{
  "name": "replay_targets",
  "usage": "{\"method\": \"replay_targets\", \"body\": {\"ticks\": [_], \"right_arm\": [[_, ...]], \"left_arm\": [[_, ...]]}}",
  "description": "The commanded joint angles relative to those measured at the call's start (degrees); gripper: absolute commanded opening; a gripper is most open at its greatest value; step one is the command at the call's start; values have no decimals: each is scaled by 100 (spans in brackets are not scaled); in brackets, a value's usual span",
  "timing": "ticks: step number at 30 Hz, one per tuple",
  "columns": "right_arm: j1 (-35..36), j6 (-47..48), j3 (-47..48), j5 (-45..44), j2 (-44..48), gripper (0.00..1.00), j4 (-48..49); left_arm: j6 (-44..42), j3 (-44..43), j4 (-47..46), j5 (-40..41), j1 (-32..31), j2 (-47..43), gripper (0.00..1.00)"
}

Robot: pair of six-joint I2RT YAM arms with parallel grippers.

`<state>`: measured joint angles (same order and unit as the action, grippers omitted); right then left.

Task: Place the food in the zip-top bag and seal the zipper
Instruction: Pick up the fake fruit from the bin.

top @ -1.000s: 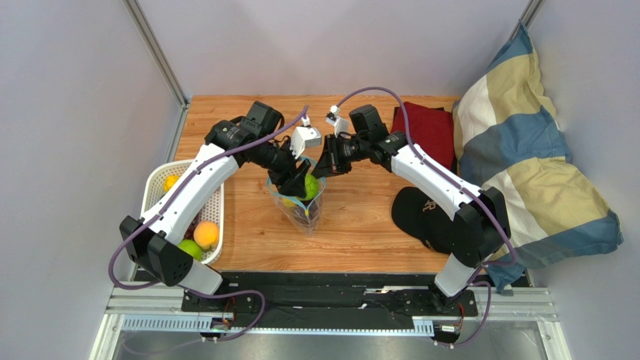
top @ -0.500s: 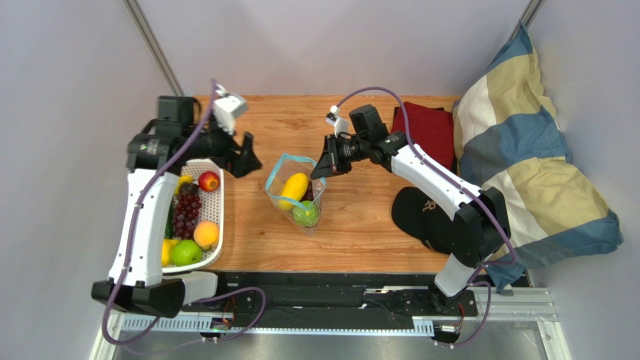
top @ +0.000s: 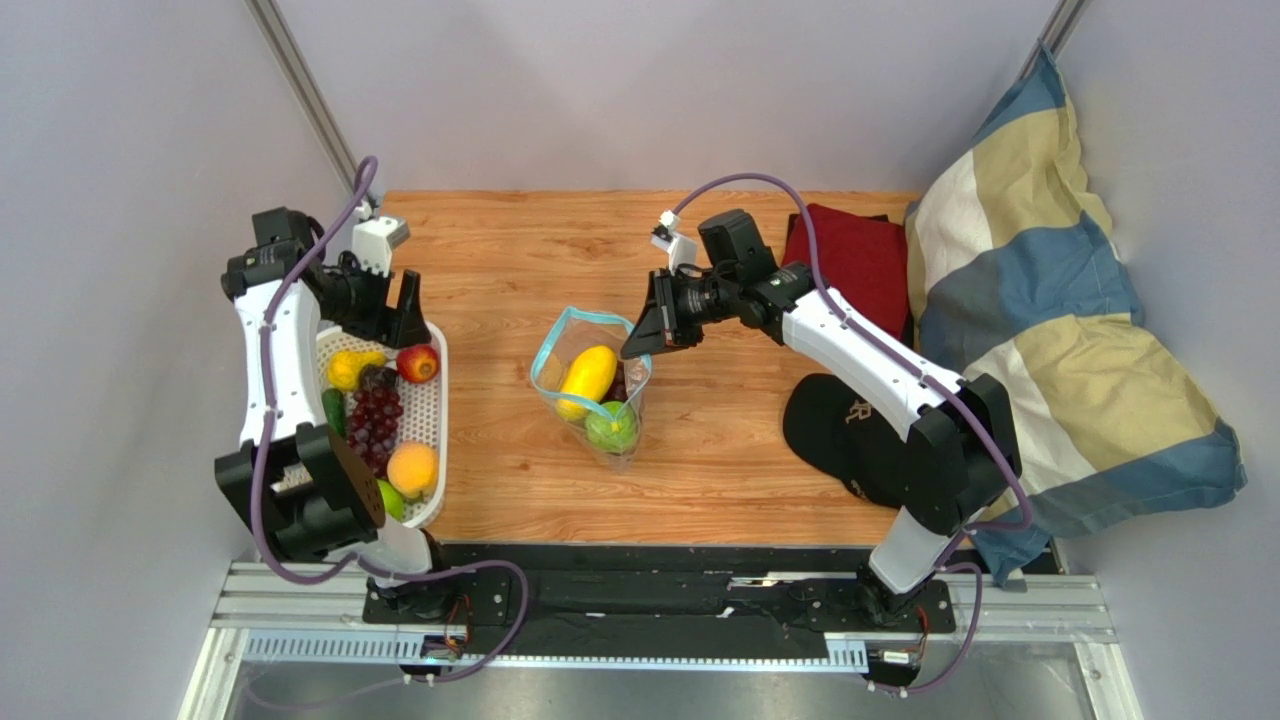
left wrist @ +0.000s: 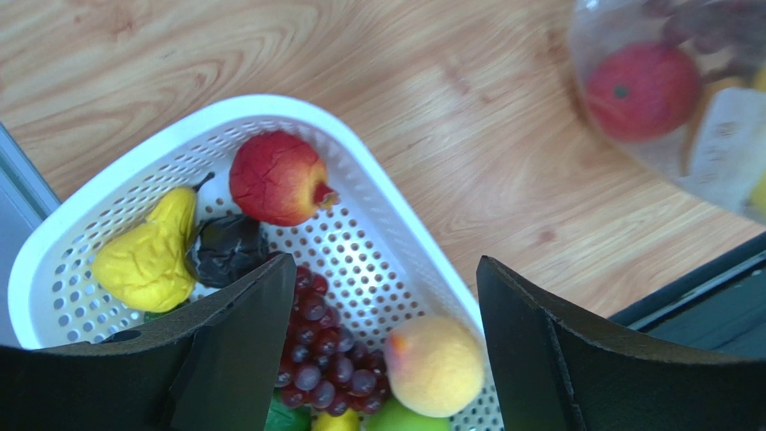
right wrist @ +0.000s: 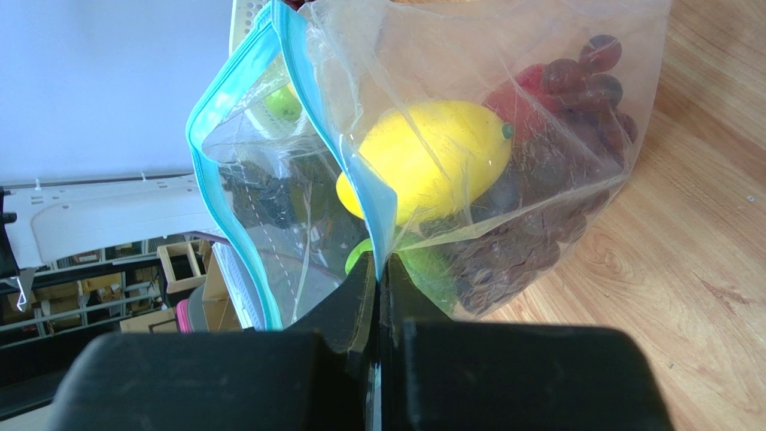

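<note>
The clear zip-top bag [top: 591, 387] stands open mid-table, its blue zipper [right wrist: 232, 108] gaping. Inside it lie a yellow fruit [right wrist: 431, 157], dark grapes [right wrist: 539, 242] and a green apple [top: 612, 428]. My right gripper [right wrist: 378, 269] is shut on the bag's rim at the far right side of the mouth [top: 639, 338]. My left gripper [top: 403, 320] hangs open above the far end of the white basket [left wrist: 270, 103], with nothing between its fingers. Below it sit a red apple [left wrist: 277, 178], a yellow lumpy fruit [left wrist: 144, 256], grapes [left wrist: 328, 359] and a peach [left wrist: 434, 364].
A green apple [top: 388, 500] lies at the basket's near end. A black cap [top: 842, 428], a red cloth [top: 849, 263] and a large checked pillow [top: 1052, 330] fill the right side. The grey wall stands close behind the basket on the left.
My left arm swung away from the bag's mouth, leaving the green apple inside, and now hovers open over the basket. The right gripper has kept its hold on the rim.
</note>
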<state>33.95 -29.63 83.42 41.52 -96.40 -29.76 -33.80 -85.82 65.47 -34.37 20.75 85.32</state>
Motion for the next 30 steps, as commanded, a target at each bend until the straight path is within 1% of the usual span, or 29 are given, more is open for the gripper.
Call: {"method": "replay_targets", "body": {"ticks": [1, 5, 7, 11, 14, 24, 30], "right_arm": [[24, 89, 131, 6, -2, 0, 190], [32, 106, 114, -12, -10, 0, 190], [32, 97, 113, -3, -37, 0, 181], [24, 80, 140, -3, -63, 0, 190], [32, 80, 149, 5, -89, 0, 190], [24, 27, 52, 23, -89, 0, 234], [32, 27, -10, 14, -63, 0, 260]], "left_arm": [[-654, 109, -526, 413, 60, 291, 82], [-558, 197, -772, 799, 60, 853, 81], [-426, 294, -1079, 949, 60, 977, 82], [-259, 452, -1370, 967, 52, 1249, 84], [-153, 487, -1484, 993, 52, 1417, 82], [154, 751, -2012, 1406, -1, 1760, 82], [610, 988, -2372, 1450, -62, 1795, 83]]}}
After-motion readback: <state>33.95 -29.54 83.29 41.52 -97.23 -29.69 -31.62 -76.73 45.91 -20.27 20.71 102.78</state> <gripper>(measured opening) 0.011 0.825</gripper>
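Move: The left hand is empty and open above the far end of the bin. The pomegranate it goes for lies about 5 cm ahead, 5 cm to its left and some 17 cm below. A dark fruit sits roughly 6 cm left of the pomegranate and 2 cm nearer, with the yellow fruit about 11 cm left of it and level. The grapes are 7 cm left of it and 9 cm nearer. From the right hand, the pomegranate is about 35 cm left, 9 cm ahead and 18 cm below. No clear touch yet: the left fingertips come close around the pomegranate, one on either side. The hand sinks some 14 cm into the far end of the bin, drifting about 6 cm left and 4 cm forward, fast at first and then slower. The wrist tips the fingers roughly 15 degrees nearer to straight down, and they stay wide open. ##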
